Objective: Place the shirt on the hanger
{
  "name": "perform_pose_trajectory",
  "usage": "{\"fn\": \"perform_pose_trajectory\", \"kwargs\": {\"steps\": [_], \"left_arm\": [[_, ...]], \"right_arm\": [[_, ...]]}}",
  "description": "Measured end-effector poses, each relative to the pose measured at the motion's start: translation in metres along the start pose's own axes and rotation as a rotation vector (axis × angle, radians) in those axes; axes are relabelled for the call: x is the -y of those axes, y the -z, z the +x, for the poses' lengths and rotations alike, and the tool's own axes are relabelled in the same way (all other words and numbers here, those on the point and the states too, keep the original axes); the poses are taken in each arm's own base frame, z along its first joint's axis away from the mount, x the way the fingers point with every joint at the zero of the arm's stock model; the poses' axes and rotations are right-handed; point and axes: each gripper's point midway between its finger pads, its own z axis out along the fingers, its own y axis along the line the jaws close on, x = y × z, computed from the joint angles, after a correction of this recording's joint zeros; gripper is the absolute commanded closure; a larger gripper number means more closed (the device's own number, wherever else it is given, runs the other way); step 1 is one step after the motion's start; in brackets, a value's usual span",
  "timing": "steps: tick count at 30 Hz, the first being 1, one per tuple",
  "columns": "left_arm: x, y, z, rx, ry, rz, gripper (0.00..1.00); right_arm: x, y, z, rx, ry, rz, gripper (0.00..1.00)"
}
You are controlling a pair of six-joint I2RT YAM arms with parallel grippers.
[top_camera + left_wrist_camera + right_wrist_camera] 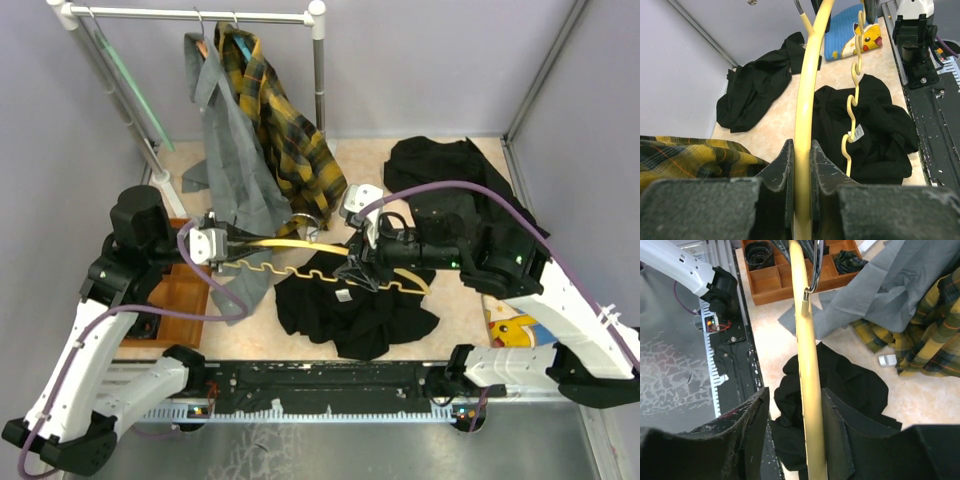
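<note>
The yellow hanger (290, 243) is held level above the table, its wavy lower bar over the black shirt (350, 310). My left gripper (232, 245) is shut on one end of its curved bar (805, 100). The right gripper (362, 262) straddles the other end. In the right wrist view the bar (807, 355) rests against one finger, with a gap to the other, so the right gripper (795, 392) is open. The shirt (880, 130) lies crumpled on the table below, its white label (858, 132) showing beside the wavy bar. The silver hook (815, 270) points toward the back.
A second black garment (450, 175) lies at the back right. A plaid shirt (280, 120) and a grey garment (235, 170) hang from the rack (200, 14). A wooden tray (175, 295) sits at the left, and a cartoon-print cloth (510, 325) at the right.
</note>
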Motion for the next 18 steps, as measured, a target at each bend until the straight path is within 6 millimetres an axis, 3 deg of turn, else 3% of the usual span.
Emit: {"fn": "perform_pose_trajectory", "kwargs": {"steps": [4,6,7,8,10,13,18], "left_arm": [[0.004,-0.002,0.003,-0.008,-0.002,0.016,1.00],[0.006,-0.002,0.003,-0.008,-0.004,0.025,1.00],[0.007,-0.003,0.003,-0.007,-0.004,0.029,1.00],[0.008,-0.003,0.003,-0.007,-0.001,0.034,0.97],[0.009,-0.003,0.003,-0.009,0.007,0.032,0.77],[0.004,-0.004,0.000,-0.005,0.026,0.004,0.58],[-0.005,0.000,0.001,-0.005,0.047,-0.086,0.46]], "right_arm": [[-0.004,-0.009,0.010,-0.016,-0.021,-0.023,0.73],[-0.006,-0.012,0.016,-0.031,-0.029,-0.034,0.88],[-0.006,-0.013,0.018,-0.035,-0.031,-0.037,1.00],[-0.006,-0.014,0.019,-0.038,-0.039,-0.038,1.00],[-0.007,-0.013,0.020,-0.037,-0.046,-0.038,1.00],[-0.006,-0.010,0.017,-0.023,-0.047,-0.028,1.00],[0.000,-0.002,0.027,-0.020,-0.056,0.028,1.00]]}}
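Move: The right hand goes for the hanger's curved bar, running between its half-open fingers roughly 1 cm to the left and 2 cm below; the hook is about 4 cm ahead and 7 cm left, slightly higher. The black shirt on the table is some 4 cm ahead, 3 cm right and 33 cm below. From the left hand, still gripping the bar's left part, the stretch to be taken is about 15 cm right and 4 cm back, near level. Downward by about 2.5 cm goes the right hand, closing its half-open fingers until they pinch the hanger's curved bar to the right of the hook, then easing about 1 cm to its right. The left hand stays nearly in place and, once the right has its grip, opens and lets go of the bar, keeping its fingers around it. ##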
